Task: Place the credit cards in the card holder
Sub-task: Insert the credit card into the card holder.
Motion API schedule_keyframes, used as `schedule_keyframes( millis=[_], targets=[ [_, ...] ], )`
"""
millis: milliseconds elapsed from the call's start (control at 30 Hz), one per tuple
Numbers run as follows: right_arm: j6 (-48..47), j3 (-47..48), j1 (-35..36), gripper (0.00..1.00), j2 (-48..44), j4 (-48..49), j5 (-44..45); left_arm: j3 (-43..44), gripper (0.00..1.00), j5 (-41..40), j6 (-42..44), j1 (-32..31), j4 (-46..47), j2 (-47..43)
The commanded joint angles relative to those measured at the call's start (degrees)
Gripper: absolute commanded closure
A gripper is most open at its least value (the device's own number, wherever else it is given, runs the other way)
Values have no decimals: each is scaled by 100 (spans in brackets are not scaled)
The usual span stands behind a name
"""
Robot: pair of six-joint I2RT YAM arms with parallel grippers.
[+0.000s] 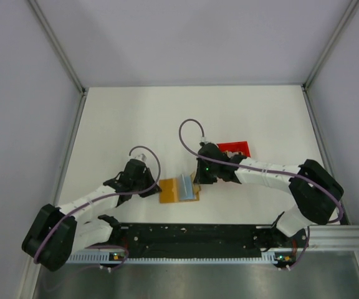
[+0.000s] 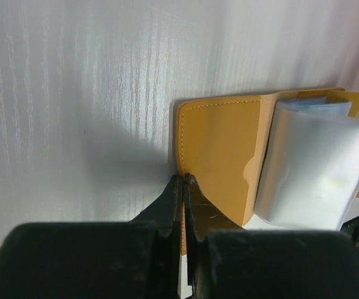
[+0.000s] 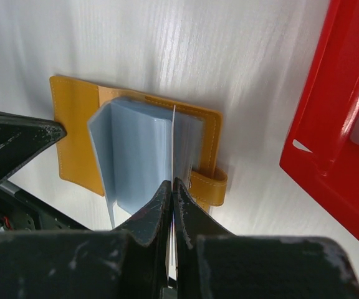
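Note:
The orange card holder [image 1: 169, 192] lies open on the white table between the two arms, with its clear bluish sleeves [image 3: 136, 149] fanned upward. My left gripper [image 2: 184, 177] is shut on the outer edge of the holder's left cover [image 2: 217, 143]. My right gripper [image 3: 171, 182] is shut on a thin golden-tan credit card [image 3: 174, 137]. In the right wrist view I see the card edge-on, standing upright among the sleeves above the holder's right half [image 3: 212, 134]. The strap tab [image 3: 207, 187] sticks out just right of the right fingers. In the top view the right gripper [image 1: 196, 184] partly hides the card.
A red raised-rim tray [image 1: 234, 148] sits just behind and to the right of the holder, close to the right wrist, and shows large in the right wrist view [image 3: 335, 112]. The black base rail [image 1: 192, 233] runs along the near edge of the table.

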Motion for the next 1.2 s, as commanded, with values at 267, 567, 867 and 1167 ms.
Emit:
schedule_keyframes(
  millis=[267, 567, 867, 1167],
  targets=[
    [-67, 508, 144, 100, 153, 653, -872, -81, 100, 10, -72, -21, 335, 78],
    [22, 517, 144, 100, 601, 1075, -1592, -116, 100, 19, -81, -21, 458, 122],
    [-119, 465, 153, 100, 163, 821, -909, -124, 100, -8, -72, -21, 405, 114],
    [-295, 315, 74, 100, -313, 125, -54, -107, 100, 18, -46, -21, 397, 78]
  ],
)
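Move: Just ahead and right of the open card holder, the right hand grips a card edge-on; the holder's middle lies about 6 cm to its left, 2 cm back and 4 cm below. The bunched clear sleeves are nearer, roughly 4 cm left and 2 cm back, and the red box sits some 12 cm right and 9 cm ahead. For the left hand, shut on the holder's left cover edge, the holder's middle is about 7 cm to the right, level with it. Sweeping the held card left across the sleeves, the right hand travels about 5 cm left towards the left cover, arching up and dipping again as the wrist turns some 15 degrees, mostly a roll with a counter-clockwise twist; then it swings back right a couple of centimetres and lifts about 4 cm, still gripping the card. The left fingertips stay on the left cover's edge, holding it down. ##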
